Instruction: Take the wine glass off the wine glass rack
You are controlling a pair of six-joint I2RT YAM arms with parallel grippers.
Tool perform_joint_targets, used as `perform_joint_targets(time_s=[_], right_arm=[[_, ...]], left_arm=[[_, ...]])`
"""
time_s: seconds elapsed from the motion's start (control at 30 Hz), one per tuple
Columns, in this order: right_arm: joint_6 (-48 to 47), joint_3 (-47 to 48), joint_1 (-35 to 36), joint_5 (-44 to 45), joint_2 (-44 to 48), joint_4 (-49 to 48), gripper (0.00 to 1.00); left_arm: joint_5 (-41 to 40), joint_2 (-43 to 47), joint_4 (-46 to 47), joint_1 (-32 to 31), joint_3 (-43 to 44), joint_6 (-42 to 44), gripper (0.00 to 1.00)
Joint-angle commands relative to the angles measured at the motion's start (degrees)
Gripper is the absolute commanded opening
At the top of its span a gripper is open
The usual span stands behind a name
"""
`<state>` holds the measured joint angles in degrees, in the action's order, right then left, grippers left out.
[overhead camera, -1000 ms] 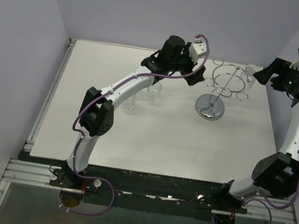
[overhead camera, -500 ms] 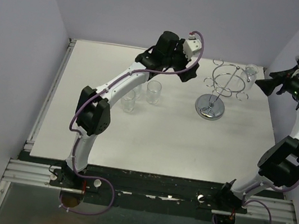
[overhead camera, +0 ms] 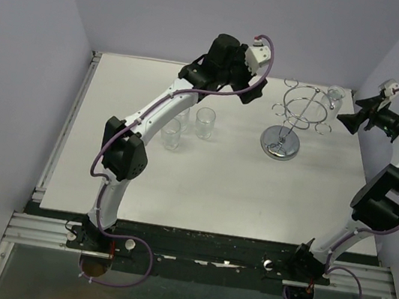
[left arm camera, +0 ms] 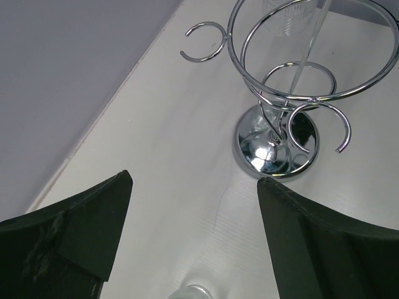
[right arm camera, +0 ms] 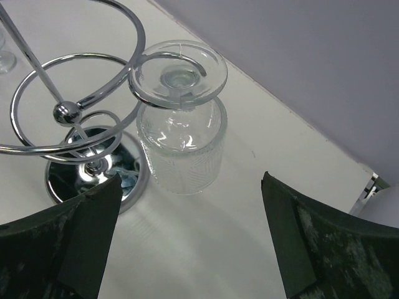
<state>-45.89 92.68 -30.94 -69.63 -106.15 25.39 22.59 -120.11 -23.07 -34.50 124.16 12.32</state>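
The wine glass rack (overhead camera: 293, 117) is a chrome wire stand with a mirrored disc base (overhead camera: 280, 144), set toward the table's far right. The wine glass (overhead camera: 334, 97) hangs upside down from a hook on the rack's far right side. In the right wrist view the wine glass (right arm camera: 181, 134) hangs just ahead, foot uppermost, beside the rack's rings (right arm camera: 62, 106). My right gripper (overhead camera: 350, 117) is open, to the right of the glass and apart from it; its jaws (right arm camera: 191, 179) hold nothing. My left gripper (overhead camera: 256, 98) is open and empty left of the rack (left arm camera: 276, 146).
Three clear tumblers (overhead camera: 204, 122) stand together left of the rack, under the left arm. One tumbler's rim (left arm camera: 193, 291) shows just below the left fingers. The back wall runs close behind the rack, and the right wall is near the right arm.
The right arm's wrist has turned, its gripper now pointing left at the glass. The left gripper has drawn slightly back and left. Both stayed open.
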Motion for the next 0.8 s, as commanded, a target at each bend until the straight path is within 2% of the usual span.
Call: perform_joint_targets(time_s=[0.0,0.37,0.77], right_arm=[[-5.4,2.7,0.4,-0.8,-2.9,0.3,1.00],[-6.1,6.8,3.6,-1.6,-9.4,-0.4,1.00],[-3.9,8.1,6.4,-2.0,-12.6,-3.8,1.00]], left_arm=[[-1.9,-1.6,-2.9,0.0,2.2,0.7,0.99],[-3.4,-2.9,-4.8,0.0,4.7,0.7,0.99],[-5.4,-2.7,-6.6,-0.9,4.6,1.8,0.99]])
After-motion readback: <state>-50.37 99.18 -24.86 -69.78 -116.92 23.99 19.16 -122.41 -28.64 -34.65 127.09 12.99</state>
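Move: The last wine glass, hanging upside down, is about 7 cm ahead of the right hand, 7 cm to its left and some 4 cm lower. The rack's ring centre lies roughly 3 cm ahead and 14 cm left of that hand, with the rack's round base below it, near 18 cm down. From the left hand the wine glass is some 24 cm to the right, 5 cm ahead and 8 cm lower. Wide open, the right hand goes forward and down, then also left, about 7 cm towards the hanging wine glass. ##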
